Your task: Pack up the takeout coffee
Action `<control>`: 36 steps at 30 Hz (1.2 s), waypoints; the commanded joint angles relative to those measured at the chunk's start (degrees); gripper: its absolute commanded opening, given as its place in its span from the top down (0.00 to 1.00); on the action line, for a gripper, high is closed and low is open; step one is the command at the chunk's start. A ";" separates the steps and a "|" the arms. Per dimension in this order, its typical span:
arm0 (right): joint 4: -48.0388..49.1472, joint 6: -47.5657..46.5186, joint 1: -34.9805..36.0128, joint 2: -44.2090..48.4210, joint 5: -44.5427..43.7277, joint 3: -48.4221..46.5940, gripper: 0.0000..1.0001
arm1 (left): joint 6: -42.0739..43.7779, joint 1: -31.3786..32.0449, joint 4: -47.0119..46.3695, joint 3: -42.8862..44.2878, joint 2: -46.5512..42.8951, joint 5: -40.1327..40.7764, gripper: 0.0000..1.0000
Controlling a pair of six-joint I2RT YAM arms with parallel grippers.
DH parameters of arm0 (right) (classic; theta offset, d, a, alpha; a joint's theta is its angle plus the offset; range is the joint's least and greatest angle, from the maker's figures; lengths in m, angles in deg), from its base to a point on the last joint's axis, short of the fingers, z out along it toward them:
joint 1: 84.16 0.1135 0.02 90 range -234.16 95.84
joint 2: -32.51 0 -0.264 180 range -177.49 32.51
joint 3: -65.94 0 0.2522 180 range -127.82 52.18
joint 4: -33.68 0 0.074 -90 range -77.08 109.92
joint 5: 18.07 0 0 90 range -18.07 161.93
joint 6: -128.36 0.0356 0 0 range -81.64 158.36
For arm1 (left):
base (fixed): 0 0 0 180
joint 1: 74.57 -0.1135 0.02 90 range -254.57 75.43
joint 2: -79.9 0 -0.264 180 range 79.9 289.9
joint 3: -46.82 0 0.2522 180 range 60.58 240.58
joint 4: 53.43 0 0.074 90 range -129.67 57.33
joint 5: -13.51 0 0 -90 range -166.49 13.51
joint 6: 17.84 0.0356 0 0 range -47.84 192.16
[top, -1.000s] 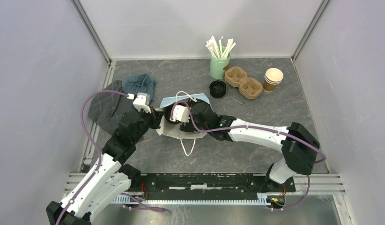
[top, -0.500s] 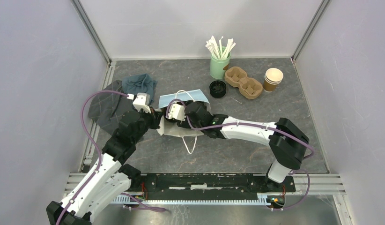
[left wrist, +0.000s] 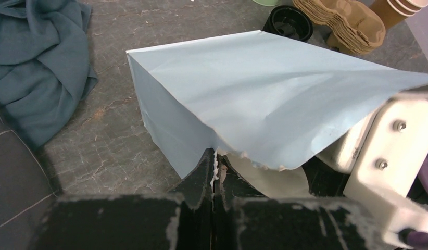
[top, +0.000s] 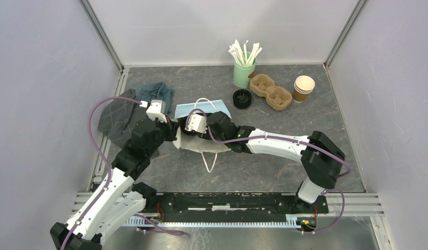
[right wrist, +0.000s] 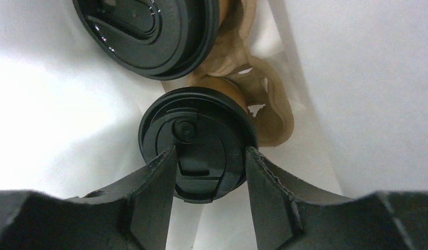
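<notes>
A light blue paper bag (top: 201, 110) lies on its side mid-table, its mouth toward me. My left gripper (left wrist: 214, 157) is shut on the torn edge of the bag (left wrist: 264, 88) and holds the mouth up. My right gripper (right wrist: 211, 153) reaches inside the bag, jaws partly apart, hovering over the black lid of one takeout coffee cup (right wrist: 196, 136); its fingertips overlap the lid without clamping it. A second lidded cup (right wrist: 149, 31) stands just beyond. Both cups sit in a brown pulp carrier (right wrist: 272, 112) on the bag's white inside.
At the back right stand a green cup of white stirrers (top: 244, 73), an empty pulp carrier (top: 271, 91), a loose black lid (top: 242, 98) and lidless brown cups (top: 303, 87). A blue cloth (top: 154, 94) and a grey cloth (top: 117, 119) lie at the left. The bag's white handle loop (top: 209, 161) trails toward me.
My right gripper's jaws have narrowed from wide open. The right arm has shifted a little left, deeper into the bag. The left gripper keeps its pinch on the bag edge.
</notes>
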 commanded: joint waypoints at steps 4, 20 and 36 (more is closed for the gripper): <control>-4.68 1.43 -0.57 3.83 2.68 -1.31 0.33 | -2.95 -0.25 3.14 5.99 2.31 1.50 0.98; -1.18 9.03 -0.56 5.26 3.03 0.52 0.07 | -5.29 -0.22 4.29 7.00 4.52 -2.01 0.98; -10.84 24.32 1.81 -0.40 -11.90 -6.07 0.02 | -5.60 -0.23 5.17 8.16 6.37 -1.48 0.98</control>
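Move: Inside the bag the right fingers are round the lid of the near coffee cup, whose middle is about 2 cm ahead, 1 cm left and 4 cm below. The other cup stands roughly 6 cm ahead, 7 cm left and 5 cm below, the carrier tray about 7 cm ahead, 1 cm left and 7 cm below. From the left hand, pinching the bag's rim, the near cup is some 9 cm right, 3 cm back and 12 cm below. Right fingers open off the cup, backing about 2 cm, turning 10 degrees clockwise; left still pinches bag rim. ##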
